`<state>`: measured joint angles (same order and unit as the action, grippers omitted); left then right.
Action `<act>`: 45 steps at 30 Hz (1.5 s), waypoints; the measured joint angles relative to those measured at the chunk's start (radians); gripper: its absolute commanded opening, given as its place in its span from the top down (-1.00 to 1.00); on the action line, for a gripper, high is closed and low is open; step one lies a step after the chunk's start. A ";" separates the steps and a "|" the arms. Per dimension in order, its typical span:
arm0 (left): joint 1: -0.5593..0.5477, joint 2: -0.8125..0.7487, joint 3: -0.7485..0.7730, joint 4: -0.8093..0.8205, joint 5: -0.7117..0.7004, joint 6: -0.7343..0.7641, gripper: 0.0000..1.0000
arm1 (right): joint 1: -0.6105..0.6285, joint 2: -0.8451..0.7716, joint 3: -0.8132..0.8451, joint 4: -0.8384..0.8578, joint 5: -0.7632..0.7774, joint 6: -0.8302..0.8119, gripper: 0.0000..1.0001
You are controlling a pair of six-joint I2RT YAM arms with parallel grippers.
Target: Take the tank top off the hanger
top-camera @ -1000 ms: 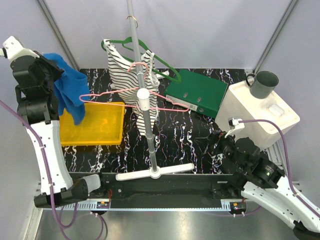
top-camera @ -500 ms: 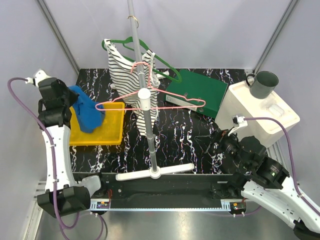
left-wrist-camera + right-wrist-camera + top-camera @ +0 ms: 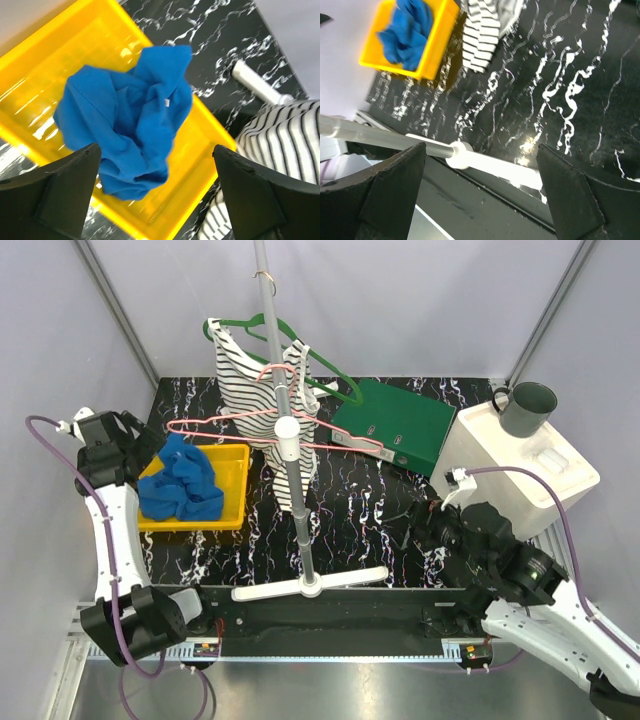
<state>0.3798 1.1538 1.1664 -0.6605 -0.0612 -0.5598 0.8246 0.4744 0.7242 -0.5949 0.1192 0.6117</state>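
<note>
The blue tank top point(image 3: 180, 485) lies crumpled in the yellow tray point(image 3: 235, 492), off the pink hanger point(image 3: 230, 423). The hanger hangs bare on the rack pole point(image 3: 290, 465). My left gripper point(image 3: 130, 452) is open just above the tray's left side. In the left wrist view the top point(image 3: 130, 120) lies loose below the spread fingers of that gripper point(image 3: 156, 150), over the tray point(image 3: 35, 55). My right gripper point(image 3: 425, 525) is open and empty, low over the table's right side. Its wrist view shows it point(image 3: 482, 147) above the rack's white base bar point(image 3: 495, 167).
A striped garment point(image 3: 240, 370) hangs on a green hanger point(image 3: 335, 382) on the same rack. A green binder point(image 3: 395, 425) lies behind the rack's right. A white box point(image 3: 515, 460) with a grey mug point(image 3: 528, 408) stands at the right edge. The rack's foot point(image 3: 310, 585) crosses the near table.
My left arm came down from high at the left to the tray, and the blue top went from its jaws into the tray. The bare pink hanger swings on the pole.
</note>
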 measured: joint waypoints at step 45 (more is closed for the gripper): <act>-0.484 -0.467 -0.831 0.513 0.581 -0.228 -0.93 | -0.512 1.050 1.097 0.193 -0.666 -0.504 -0.94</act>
<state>-0.1040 0.6865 0.3355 -0.1474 0.5198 -0.7876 0.3122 1.5246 1.8214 -0.4015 -0.5472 0.1074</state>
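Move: The green hanger's right end is about 20 cm ahead of the right hand, 8 cm left and 14 cm above it. The pink hanger's right end is nearer, some 10 cm ahead, 3 cm left and 12 cm up; the green binder lies 28 cm ahead, 3 cm right and 17 cm below. From the left hand, the green hanger's end is level ahead, 43 cm right and 14 cm up; the blue tank top lies 18 cm below, 3 cm back and 3 cm right. Open right hand reaches 23 cm forward and 20 up towards the green hanger; left swings 25 cm right, down. ##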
